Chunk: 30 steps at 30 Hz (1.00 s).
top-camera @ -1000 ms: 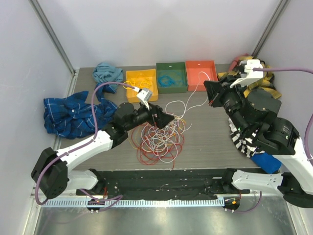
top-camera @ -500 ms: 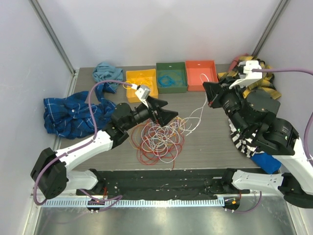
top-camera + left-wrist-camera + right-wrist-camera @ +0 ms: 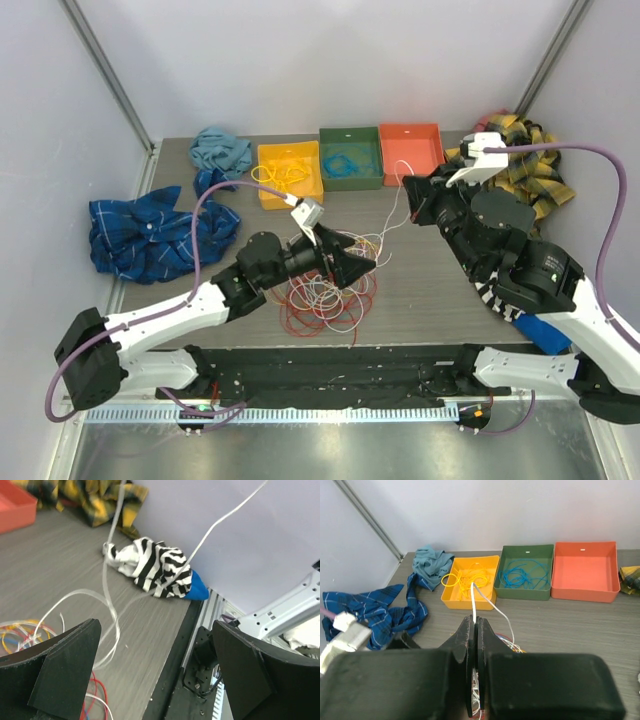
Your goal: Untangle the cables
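The cables point(image 3: 322, 298) lie in a tangled pile of red, white and yellow loops at the table's middle. My left gripper point(image 3: 352, 262) hangs just above the pile's right part, open and empty. In the left wrist view its fingers point(image 3: 50, 675) stand wide apart, with loose white cable loops point(image 3: 107, 605) beyond them. My right gripper point(image 3: 408, 196) is shut on a white cable point(image 3: 392, 215) that rises from the pile. In the right wrist view the jaws point(image 3: 474, 627) pinch this white cable point(image 3: 473, 602), which runs up past the tips.
At the back stand a yellow tray point(image 3: 264, 180) with yellow cables, a green tray point(image 3: 350, 132) with blue cables and a red tray point(image 3: 411, 150). A blue plaid cloth point(image 3: 140, 235) and a teal cloth point(image 3: 220, 150) lie left. A yellow plaid cloth point(image 3: 530, 165) and a striped cloth point(image 3: 495, 295) lie right.
My left gripper has moved right and nearer over the pile, still open. My right gripper has come down a little with the white cable pinched.
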{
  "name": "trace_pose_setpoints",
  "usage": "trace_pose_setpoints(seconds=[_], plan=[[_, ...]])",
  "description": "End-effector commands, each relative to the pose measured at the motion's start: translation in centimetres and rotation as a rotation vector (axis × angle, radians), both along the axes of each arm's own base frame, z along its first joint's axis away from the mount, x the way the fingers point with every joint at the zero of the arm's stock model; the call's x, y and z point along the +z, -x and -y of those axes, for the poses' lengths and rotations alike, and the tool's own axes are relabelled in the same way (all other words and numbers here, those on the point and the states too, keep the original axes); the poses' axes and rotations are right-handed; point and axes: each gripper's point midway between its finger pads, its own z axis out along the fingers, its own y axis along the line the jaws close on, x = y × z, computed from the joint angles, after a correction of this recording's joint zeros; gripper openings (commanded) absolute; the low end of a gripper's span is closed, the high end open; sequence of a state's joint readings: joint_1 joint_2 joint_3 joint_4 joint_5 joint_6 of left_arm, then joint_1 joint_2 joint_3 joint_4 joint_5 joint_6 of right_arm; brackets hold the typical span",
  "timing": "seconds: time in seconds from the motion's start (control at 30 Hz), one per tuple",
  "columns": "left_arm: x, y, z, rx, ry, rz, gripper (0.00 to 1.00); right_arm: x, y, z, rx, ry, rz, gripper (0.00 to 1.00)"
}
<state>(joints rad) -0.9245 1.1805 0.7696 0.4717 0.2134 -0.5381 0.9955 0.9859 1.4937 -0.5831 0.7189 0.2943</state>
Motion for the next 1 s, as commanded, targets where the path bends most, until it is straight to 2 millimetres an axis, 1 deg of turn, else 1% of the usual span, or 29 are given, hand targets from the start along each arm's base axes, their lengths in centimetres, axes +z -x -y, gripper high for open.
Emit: trace_pose_setpoints(seconds=[0.0, 0.03, 0.07, 0.1, 0.13, 0.17, 0.23, 0.27, 0.3, 0.37, 0.4, 0.43, 0.47, 0.5, 0.53, 0.57, 0.6, 0.63, 0.67, 0.73, 0.77, 0.83, 0.97], plan=[[-1.4, -1.7, -1.5, 0.179, 0.075, -0.168, 1.0, 3.6, 0.2, 1.7, -0.063, -0.155, 0.096, 0.01], [-1.4, -2.5, -2.1, 0.236, 0.101, -0.182, 1.0, 3.8, 0.3, 1.8, -0.059, -0.163, 0.104, 0.01], [-2.3, -2.8, -2.7, 0.273, 0.104, -0.196, 1.0, 4.3, 0.5, 1.8, -0.044, -0.175, 0.112, 0.01], [-1.7, -3.6, -3.7, 0.339, 0.13, -0.187, 1.0, 4.4, 0.6, 1.8, -0.034, -0.176, 0.116, 0.01], [-1.9, -4.0, -4.3, 0.37, 0.109, -0.166, 1.0, 4.4, 0.7, 1.8, -0.028, -0.173, 0.116, 0.01], [-1.7, -4.5, -4.8, 0.405, 0.099, -0.155, 1.0, 4.2, 0.8, 1.8, -0.024, -0.162, 0.109, 0.01], [-1.9, -6.0, -6.4, 0.502, 0.062, -0.131, 1.0, 4.0, 1.0, 2.0, -0.022, -0.154, 0.1, 0.01], [-1.5, -6.4, -6.7, 0.518, 0.059, -0.119, 1.0, 4.0, 1.1, 2.1, -0.022, -0.157, 0.098, 0.01], [-2.0, -7.0, -6.8, 0.532, 0.042, -0.12, 1.0, 4.1, 1.3, 2.3, -0.017, -0.163, 0.101, 0.01], [-2.3, -8.5, -7.2, 0.548, 0.038, -0.146, 1.0, 4.0, 1.4, 2.3, -0.01, -0.165, 0.097, 0.01], [-3.5, -10.1, -7.8, 0.576, 0.018, -0.18, 1.0, 4.1, 1.6, 2.3, 0.003, -0.168, 0.1, 0.01], [-3.8, -10.4, -7.4, 0.535, 0.021, -0.205, 1.0, 4.0, 1.8, 2.2, 0.012, -0.168, 0.097, 0.01], [-3.2, -10.9, -7.1, 0.514, 0.068, -0.238, 1.0, 3.9, 1.8, 2.2, 0.015, -0.168, 0.095, 0.01], [-3.5, -12.0, -7.5, 0.51, 0.084, -0.256, 1.0, 3.9, 1.8, 2.3, 0.017, -0.168, 0.094, 0.01], [-4.1, -11.6, -5.9, 0.401, 0.083, -0.287, 1.0, 3.9, 1.9, 2.3, 0.021, -0.169, 0.092, 0.01], [-3.4, -11.8, -5.1, 0.357, 0.114, -0.285, 1.0, 3.9, 2.0, 2.4, 0.021, -0.169, 0.092, 0.01], [-3.5, -11.8, -4.5, 0.321, 0.105, -0.284, 1.0, 3.8, 2.0, 2.4, 0.023, -0.166, 0.092, 0.01], [-3.8, -12.1, -3.1, 0.272, 0.085, -0.294, 1.0, 3.8, 2.1, 2.5, 0.02, -0.167, 0.092, 0.01], [-4.0, -11.3, -1.9, 0.185, 0.064, -0.3, 1.0, 3.8, 2.1, 2.6, 0.021, -0.167, 0.092, 0.01], [-3.7, -11.0, -0.5, 0.101, 0.054, -0.296, 1.0, 3.8, 2.1, 2.5, 0.023, -0.166, 0.092, 0.01], [-4.2, -10.7, 0.0, 0.064, 0.045, -0.308, 1.0, 3.7, 2.1, 2.6, 0.02, -0.163, 0.09, 0.01], [-4.0, -10.4, 0.2, 0.04, 0.06, -0.297, 1.0, 3.7, 2.2, 2.7, 0.021, -0.161, 0.09, 0.01], [-3.5, -9.1, 0.6, -0.027, 0.063, -0.273, 1.0, 3.2, 2.0, 2.6, 0.013, -0.145, 0.08, 0.01]])
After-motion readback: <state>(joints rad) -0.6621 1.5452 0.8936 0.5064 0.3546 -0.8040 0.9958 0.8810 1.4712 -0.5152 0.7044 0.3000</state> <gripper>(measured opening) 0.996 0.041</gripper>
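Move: A white cable, pinched in the right hand, hangs to the tangle; its hanging part is about 5 cm ahead of the open left hand, 7 cm right and 5 cm lower. The tangle's middle lies some 3 cm ahead of the left hand, 7 cm left, 27 cm below. From the right hand the tangle is level fore and aft, 16 cm left, 43 cm below; the orange-red bin is 30 cm ahead, straight out, 41 cm below. Open left hand sweeps about 13 cm forward, dipping, then swings right, while the right raises its white cable. ##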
